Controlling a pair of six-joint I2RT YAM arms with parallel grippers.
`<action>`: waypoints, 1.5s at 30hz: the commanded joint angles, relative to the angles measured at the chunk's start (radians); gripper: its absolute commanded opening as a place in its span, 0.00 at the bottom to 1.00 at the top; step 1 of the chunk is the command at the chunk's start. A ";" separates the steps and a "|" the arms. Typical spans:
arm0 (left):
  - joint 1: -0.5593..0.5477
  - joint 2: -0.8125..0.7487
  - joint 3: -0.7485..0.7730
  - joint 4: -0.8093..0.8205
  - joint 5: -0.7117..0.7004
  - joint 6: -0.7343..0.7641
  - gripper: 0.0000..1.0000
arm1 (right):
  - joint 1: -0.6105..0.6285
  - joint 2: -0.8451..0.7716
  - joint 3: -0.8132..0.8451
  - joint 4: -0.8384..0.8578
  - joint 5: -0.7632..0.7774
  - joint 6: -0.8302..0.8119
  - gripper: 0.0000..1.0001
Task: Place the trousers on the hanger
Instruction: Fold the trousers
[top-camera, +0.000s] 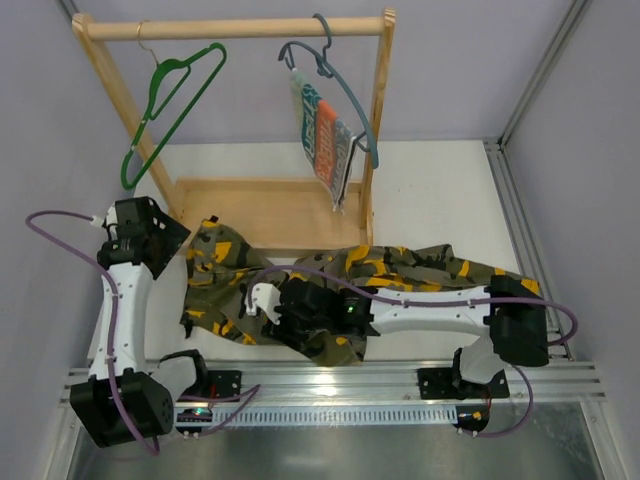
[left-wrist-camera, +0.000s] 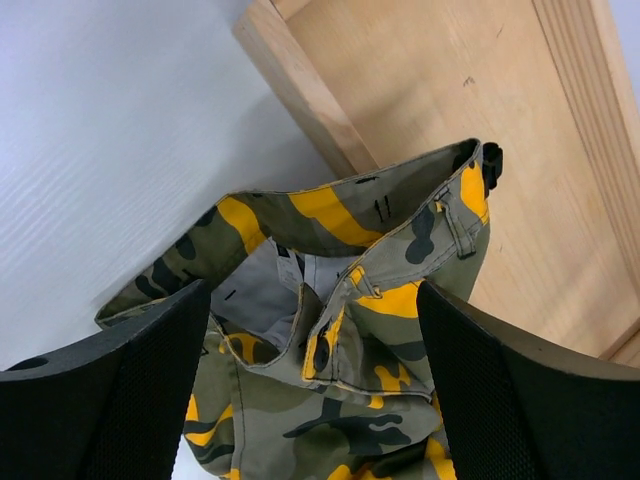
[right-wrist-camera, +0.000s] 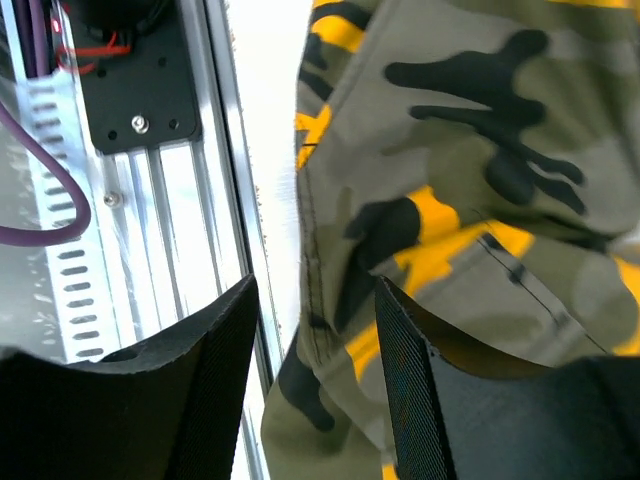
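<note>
The camouflage trousers (top-camera: 400, 265) lie crumpled across the table in front of the wooden rack, with the waistband at the left. The green hanger (top-camera: 170, 105) hangs empty from the left end of the rack's rail. My left gripper (top-camera: 180, 247) hovers at the waistband. In the left wrist view it (left-wrist-camera: 312, 300) is wide open, the waistband and fly (left-wrist-camera: 380, 330) lying between the fingers unclamped. My right gripper (top-camera: 262, 300) is over the near edge of the trousers. Its jaws (right-wrist-camera: 318, 290) stand apart around a fabric edge (right-wrist-camera: 470, 150), with a gap at the left finger.
The wooden rack's base board (top-camera: 270, 210) lies just behind the waistband. A grey-blue hanger (top-camera: 335, 80) carrying a striped cloth (top-camera: 325, 140) hangs at the right of the rail. Aluminium rails (top-camera: 330, 375) run along the near edge, close under the right gripper.
</note>
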 joint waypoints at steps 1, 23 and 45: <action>0.025 -0.045 0.005 -0.010 -0.032 -0.048 0.84 | 0.044 0.089 0.083 -0.072 0.054 -0.168 0.54; 0.087 0.052 -0.011 0.025 -0.001 -0.084 0.85 | 0.171 0.390 0.211 0.002 0.482 -0.303 0.18; 0.003 -0.105 -0.187 0.047 -0.011 -0.060 0.86 | -0.363 0.224 0.224 0.105 0.022 0.364 0.04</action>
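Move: The near edge of the trousers, beside the bunched folds, lies about 10 cm below the open right hand, some 2 cm to its left and 1 cm ahead. From that hand the trouser waist lies about 11 cm ahead and 12 cm left, and the rack's front rail some 16 cm straight ahead, both about 10 cm lower. From the left hand, that near edge lies roughly 19 cm back, 17 cm right and 14 cm down. Right hand sinks about 10 cm, pinches the trousers' near edge, then raises and carries it some 15 cm forward. ##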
